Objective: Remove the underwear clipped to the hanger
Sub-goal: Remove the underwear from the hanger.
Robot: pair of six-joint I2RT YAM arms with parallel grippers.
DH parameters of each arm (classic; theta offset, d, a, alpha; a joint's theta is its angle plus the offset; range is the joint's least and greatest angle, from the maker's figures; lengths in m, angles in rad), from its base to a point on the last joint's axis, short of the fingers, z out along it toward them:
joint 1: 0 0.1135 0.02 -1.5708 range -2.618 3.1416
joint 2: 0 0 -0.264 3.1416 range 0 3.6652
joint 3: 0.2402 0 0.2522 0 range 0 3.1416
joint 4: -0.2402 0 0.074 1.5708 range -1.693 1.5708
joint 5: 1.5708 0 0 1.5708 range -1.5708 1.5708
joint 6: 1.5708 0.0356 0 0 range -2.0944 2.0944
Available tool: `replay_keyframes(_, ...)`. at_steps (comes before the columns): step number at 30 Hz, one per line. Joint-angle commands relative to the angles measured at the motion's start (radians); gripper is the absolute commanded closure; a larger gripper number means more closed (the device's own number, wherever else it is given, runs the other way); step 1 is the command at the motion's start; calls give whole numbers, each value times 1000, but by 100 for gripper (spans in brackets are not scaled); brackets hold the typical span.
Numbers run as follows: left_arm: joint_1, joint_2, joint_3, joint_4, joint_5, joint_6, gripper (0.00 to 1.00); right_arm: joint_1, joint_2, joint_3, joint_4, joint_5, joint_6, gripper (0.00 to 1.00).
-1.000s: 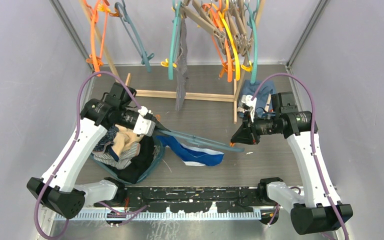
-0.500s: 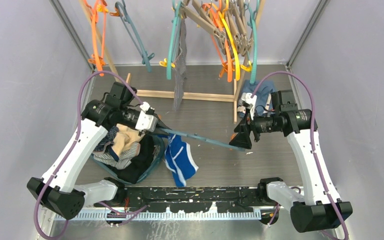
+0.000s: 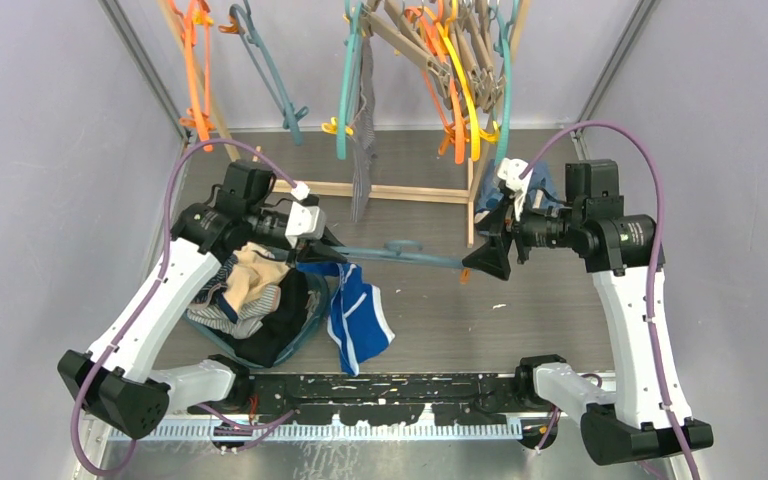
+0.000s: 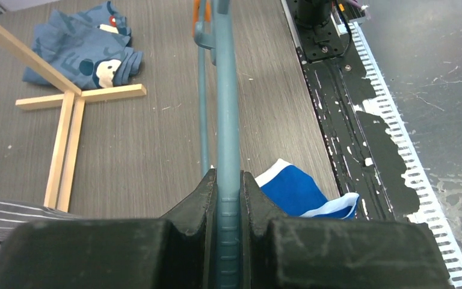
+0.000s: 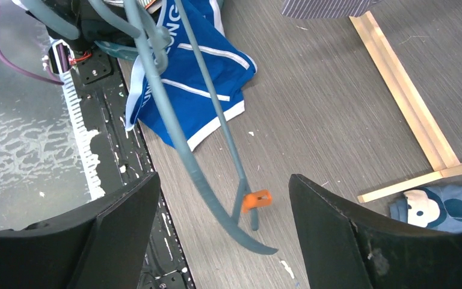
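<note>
My left gripper (image 3: 325, 240) (image 4: 227, 180) is shut on one end of a teal hanger (image 3: 400, 255) (image 4: 225, 90) (image 5: 219, 114), which it holds level above the table. A bright blue underwear (image 3: 360, 315) (image 4: 295, 192) (image 5: 231, 69) with white trim hangs from the hanger's left end. Whether a clip still holds it, I cannot tell. My right gripper (image 3: 485, 262) (image 5: 224, 176) is open wide, just off the hanger's free end. An orange clip (image 5: 257, 199) at that end holds nothing.
A basket (image 3: 303, 338) heaped with garments stands under the left arm. A blue cartoon-face garment (image 3: 537, 186) (image 4: 84, 51) lies by the wooden rack base (image 3: 380, 190) (image 5: 397, 90). A grey striped garment (image 3: 363, 150) and several hangers hang from the rack at the back.
The right gripper has opened and drawn back from the hanger's end. The blue underwear has dropped off that end and swung left beside the basket. The left gripper has moved the hanger slightly farther back.
</note>
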Motion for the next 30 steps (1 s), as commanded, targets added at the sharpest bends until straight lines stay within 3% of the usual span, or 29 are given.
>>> replay_keyframes(1,0,-18,-9,186,2,-219,100,9,6,12,25,-12,-33,16)
replay_keyframes(12,-1,45,-1,314,85,-479,100,137,24,-36,97,75,-118,24)
replay_keyframes(24,-7,84,11,314,131,-532,100,225,34,-96,203,113,-111,73)
replay_keyframes(30,-8,75,-1,320,134,-546,100,225,-10,-172,263,119,-112,82)
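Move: From the open right hand, the hanger's right shoulder lies about 5 cm to the left, 3 cm back and some 5 cm lower, with the freed orange clip about 2 cm left, 4 cm back and 9 cm below the hand. The blue underwear hangs roughly 25 cm left and 13 cm back of it, some 23 cm down. From the left hand, which already grips the hanger, that shoulder is about 25 cm to the right, 2 cm back and 5 cm lower; the underwear is some 5 cm right, 12 cm back, 20 cm lower. The right hand sinks about 4 cm and slides nearly as far left, in from the hanger's end, turning slightly counter-clockwise while its wide-open fingers close and pinch the right shoulder of the hanger's upper bar just inside the tip. Meanwhile the left hand keeps its hold and rolls the hanger some 25 degrees about its length, top tipping forward, easing a couple of centimetres to the right and a little forward. ##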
